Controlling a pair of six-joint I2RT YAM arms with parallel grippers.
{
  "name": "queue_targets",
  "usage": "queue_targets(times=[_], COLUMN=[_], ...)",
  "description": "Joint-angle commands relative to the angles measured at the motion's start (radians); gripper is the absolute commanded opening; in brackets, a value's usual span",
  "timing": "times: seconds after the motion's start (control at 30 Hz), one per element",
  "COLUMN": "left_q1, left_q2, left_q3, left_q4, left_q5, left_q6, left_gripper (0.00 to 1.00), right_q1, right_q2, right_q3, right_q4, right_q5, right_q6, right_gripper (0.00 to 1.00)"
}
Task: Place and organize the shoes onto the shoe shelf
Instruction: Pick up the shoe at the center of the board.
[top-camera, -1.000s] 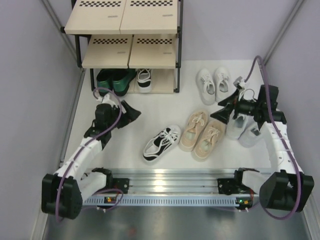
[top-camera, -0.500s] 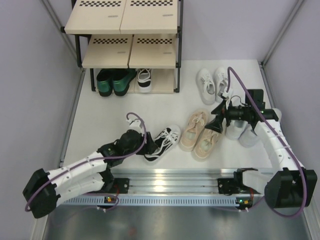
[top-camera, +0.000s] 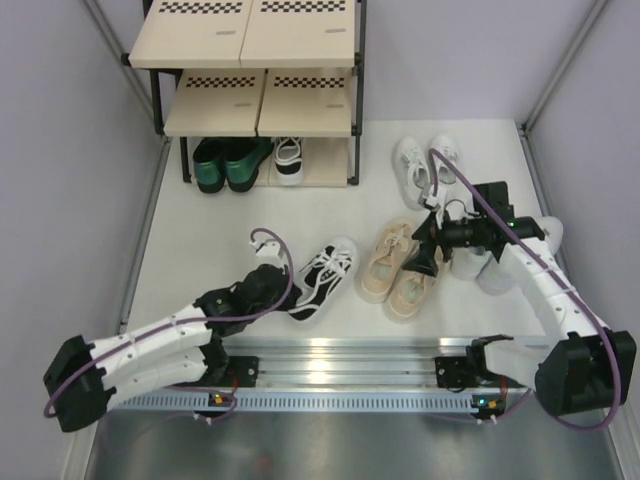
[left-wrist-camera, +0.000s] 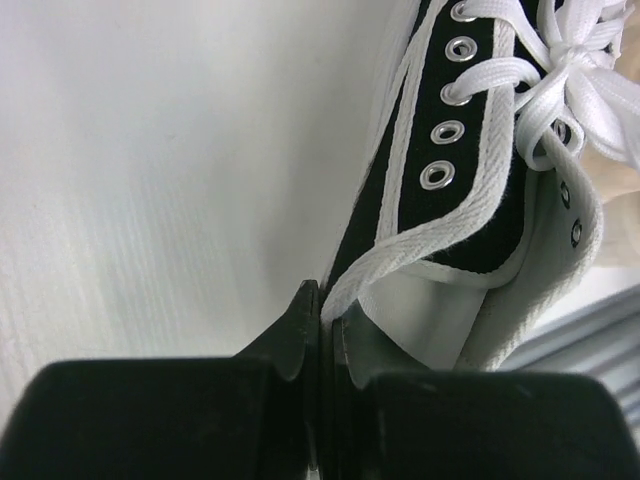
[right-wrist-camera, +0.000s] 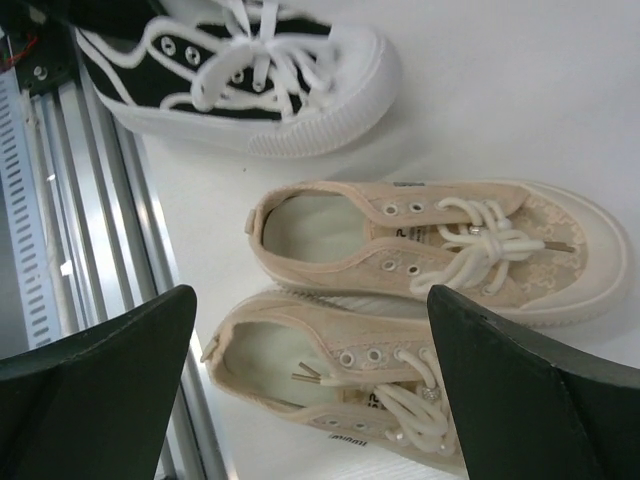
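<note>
A black-and-white laced sneaker (top-camera: 328, 276) lies on the white floor, and my left gripper (top-camera: 292, 292) is shut on the edge of its collar near the heel. In the left wrist view the jaws (left-wrist-camera: 322, 318) pinch the sneaker's (left-wrist-camera: 470, 200) white-trimmed rim. My right gripper (top-camera: 424, 250) hangs open over the pair of beige sneakers (top-camera: 400, 270); in its wrist view the gripper (right-wrist-camera: 310, 300) straddles the nearer beige sneaker (right-wrist-camera: 340, 370). The shoe shelf (top-camera: 250, 45) stands at the back, with dark green shoes (top-camera: 225, 162) and the other black-and-white sneaker (top-camera: 288, 160) on its bottom tier.
Small white sneakers (top-camera: 425, 165) sit right of the shelf. Larger pale grey sneakers (top-camera: 482, 262) lie partly under my right arm. A metal rail (top-camera: 350, 375) runs along the near edge. Lilac walls close in on both sides.
My left arm swung from beside the shelf down to the black-and-white sneaker and closed on its collar. My right gripper moved left over the beige sneakers, staying open.
</note>
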Motion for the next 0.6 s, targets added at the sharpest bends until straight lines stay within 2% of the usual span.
queue_targets(times=[0.0,0.13,0.3,0.33,0.37,0.43,0.47,0.5,0.57], left_q1=[-0.008,-0.01,-0.02,-0.023,-0.028,-0.042,-0.048,-0.059,-0.069], left_q2=[-0.188,-0.357,-0.347,-0.315,-0.295,-0.236,-0.218,-0.201,-0.157], left_q3=[0.005,-0.05,-0.081,-0.077,-0.075,-0.063,-0.058,-0.051,-0.032], left_q4=[0.084,0.092,0.135,0.144,0.159,0.231,0.25,0.302,0.334], left_q5=[-0.044,-0.072,-0.118,-0.141,-0.15,-0.174,-0.187,-0.196,-0.231], left_q6=[-0.125,-0.34,-0.544,-0.564,-0.599,-0.634,-0.642,-0.65,-0.674], left_gripper=[0.0,0.0,0.0,0.0,0.0,0.0,0.0,0.0,0.0], right_q1=[0.088,0.216,0.306,0.341,0.37,0.453,0.483,0.517,0.592], right_q2=[0.031,0.102,0.195,0.201,0.207,0.208,0.204,0.209,0.223], right_q3=[0.069,0.215,0.342,0.355,0.353,0.318,0.3,0.283,0.267], right_q4=[-0.062,-0.128,-0.067,-0.023,0.02,0.151,0.195,0.224,0.251], right_q5=[0.053,0.097,0.079,0.128,0.184,0.345,0.449,0.581,0.662], right_q6=[-0.043,0.027,0.306,0.384,0.529,0.654,0.794,0.828,0.921], right_gripper=[0.99,0.99,0.99,0.99,1.0,0.99,0.99,0.99,0.99])
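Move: The black-and-white shoe, already gripped by its collar rim in the left fingers, has its middle about 6 cm ahead of that hand and 6 cm to its right, 2 cm lower; its mate stands on the lowest shelf, roughly 33 cm ahead and 2 cm left. From the right hand the shoe lies some 19 cm left, level fore and aft, 14 cm down. Nearly beneath that hand are the left beige shoe, 3 cm ahead and 5 cm left, and the right beige shoe, 1 cm back and 2 cm right. The black-and-white shoe, still pinched at the collar, is raised by the left hand about 8 cm and then let sink to some 4 cm above its start, while the wrist rolls its right side up nearly 30 degrees and swings counter-clockwise about 20. Meanwhile the right hand, fingers wide open, travels about 12 cm left and a little up from over the beige shoes towards the shoe's toe. ##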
